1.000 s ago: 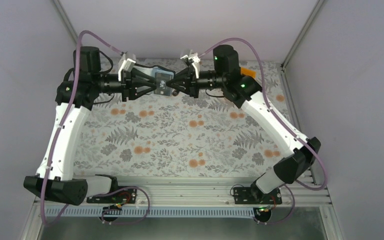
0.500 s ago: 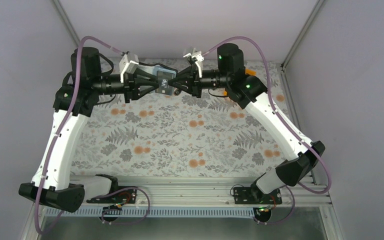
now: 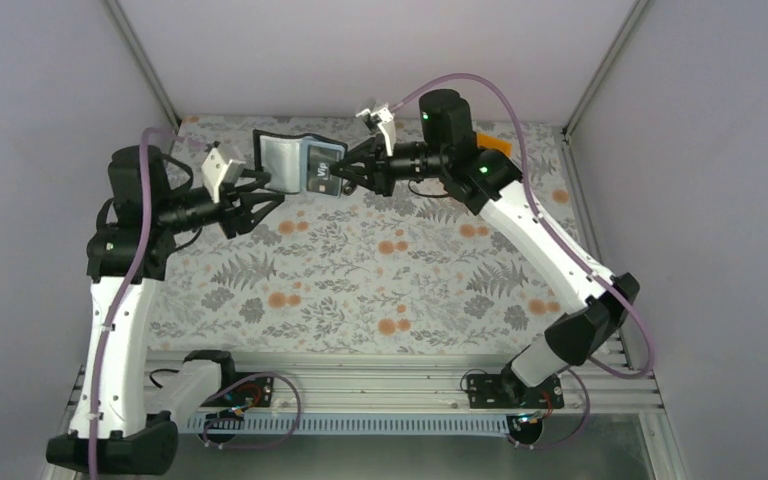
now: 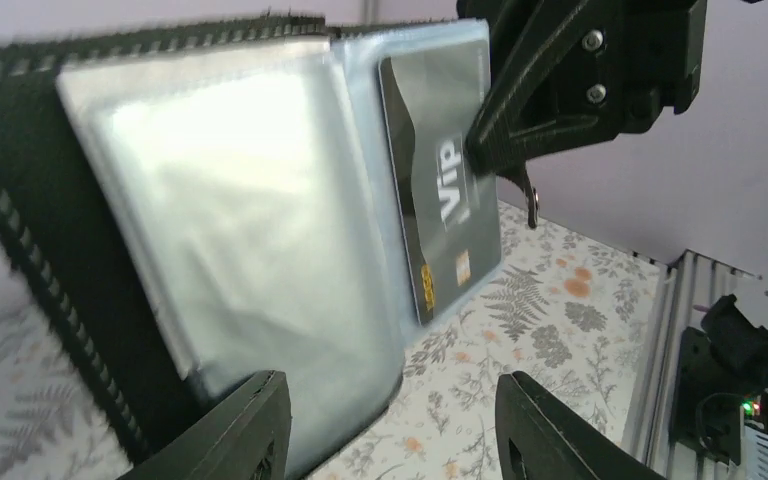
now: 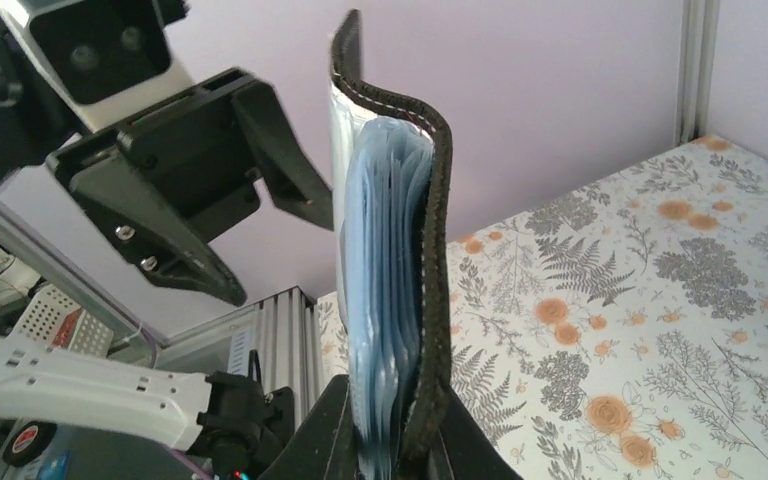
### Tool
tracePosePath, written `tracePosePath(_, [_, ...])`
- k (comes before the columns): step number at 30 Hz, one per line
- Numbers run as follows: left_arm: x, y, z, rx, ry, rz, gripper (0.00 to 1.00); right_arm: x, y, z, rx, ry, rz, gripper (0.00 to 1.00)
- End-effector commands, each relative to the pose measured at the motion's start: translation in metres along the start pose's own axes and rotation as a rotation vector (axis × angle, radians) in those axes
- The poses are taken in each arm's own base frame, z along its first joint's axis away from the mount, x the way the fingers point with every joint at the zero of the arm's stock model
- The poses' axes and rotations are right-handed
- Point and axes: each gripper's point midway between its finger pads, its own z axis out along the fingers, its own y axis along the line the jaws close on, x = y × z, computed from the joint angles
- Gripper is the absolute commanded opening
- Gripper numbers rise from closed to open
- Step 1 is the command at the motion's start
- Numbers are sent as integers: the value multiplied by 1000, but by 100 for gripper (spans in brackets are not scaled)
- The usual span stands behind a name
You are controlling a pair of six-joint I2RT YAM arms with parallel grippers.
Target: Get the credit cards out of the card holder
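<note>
The card holder point(image 3: 295, 163) is a black wallet with bluish-grey clear sleeves, held open in the air at the back of the table. My right gripper point(image 3: 345, 178) is shut on its right edge; in the right wrist view the holder point(image 5: 392, 250) stands edge-on between my fingers point(image 5: 332, 440). A black card with white "VIP" marks point(image 4: 448, 205) sits in a sleeve point(image 4: 240, 220). My left gripper point(image 3: 265, 205) is open and empty, just below and left of the holder, not touching it. Its fingertips point(image 4: 250, 425) frame the holder's lower edge. The other cards are hidden.
The floral tablecloth point(image 3: 380, 270) covers the table. An orange object point(image 3: 497, 146) shows behind my right arm at the back right. Grey walls close in at the back and both sides. A metal rail point(image 3: 380, 385) runs along the near edge.
My left arm has drawn back down and to the left, off the card holder. The holder stays in my right gripper and now hangs open toward the left.
</note>
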Motion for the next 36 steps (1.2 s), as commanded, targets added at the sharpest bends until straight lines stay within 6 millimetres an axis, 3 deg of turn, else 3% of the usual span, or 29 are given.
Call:
tracePosePath(1, [5, 6, -19, -40, -39, 10, 53, -15, -18, 11, 36, -14, 49, 4])
tracePosePath(6, [13, 30, -38, -172, -47, -26, 53, -39, -45, 18, 150, -31, 58, 4])
tracePosePath(10, [11, 40, -43, -205, -57, -54, 53, -49, -50, 14, 208, -21, 76, 4])
tracePosePath(18, [-7, 35, -43, -144, -75, -60, 54, 0, -56, 19, 195, 65, 152, 4])
tracePosePath(22, [-12, 56, -37, -154, -61, -142, 55, 13, -48, 26, 122, 137, 180, 4])
tracePosePath(25, [-4, 59, -30, -105, -38, -166, 67, 13, -44, 26, 99, 140, 162, 4])
tracePosePath(30, [12, 42, -5, 48, 11, -144, 100, 7, -42, 33, 50, 133, 116, 4])
tracePosePath(33, [23, 38, 14, 126, 47, -163, 100, 3, -48, 38, 50, 134, 98, 4])
tracePosePath(36, [26, 31, 27, 204, 50, -146, 100, 5, -65, 42, 124, 144, 95, 4])
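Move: The right hand already pinches the right edge of the upright, open card holder, whose middle lies about 7 cm to its left, 1 cm ahead and 1 cm up. From the left hand that middle is about 4 cm ahead, 5 cm right and 2 cm higher. The nearby white flap stands some 4 cm ahead, 1 cm right and 2 cm above the left hand; the VIP card is about 4 cm ahead, 9 cm right and 2 cm above. Leftward first, the left hand backs off about 6 cm, swinging counter-clockwise; it then goes forward, spreads its half-open fingers fully, and returns right and down towards the holder's leaves, turning back clockwise. The right hand keeps its pinch and carries the holder forward and slightly left, then sinks about 5 cm while easing back a little, its fingertips tipping down. ##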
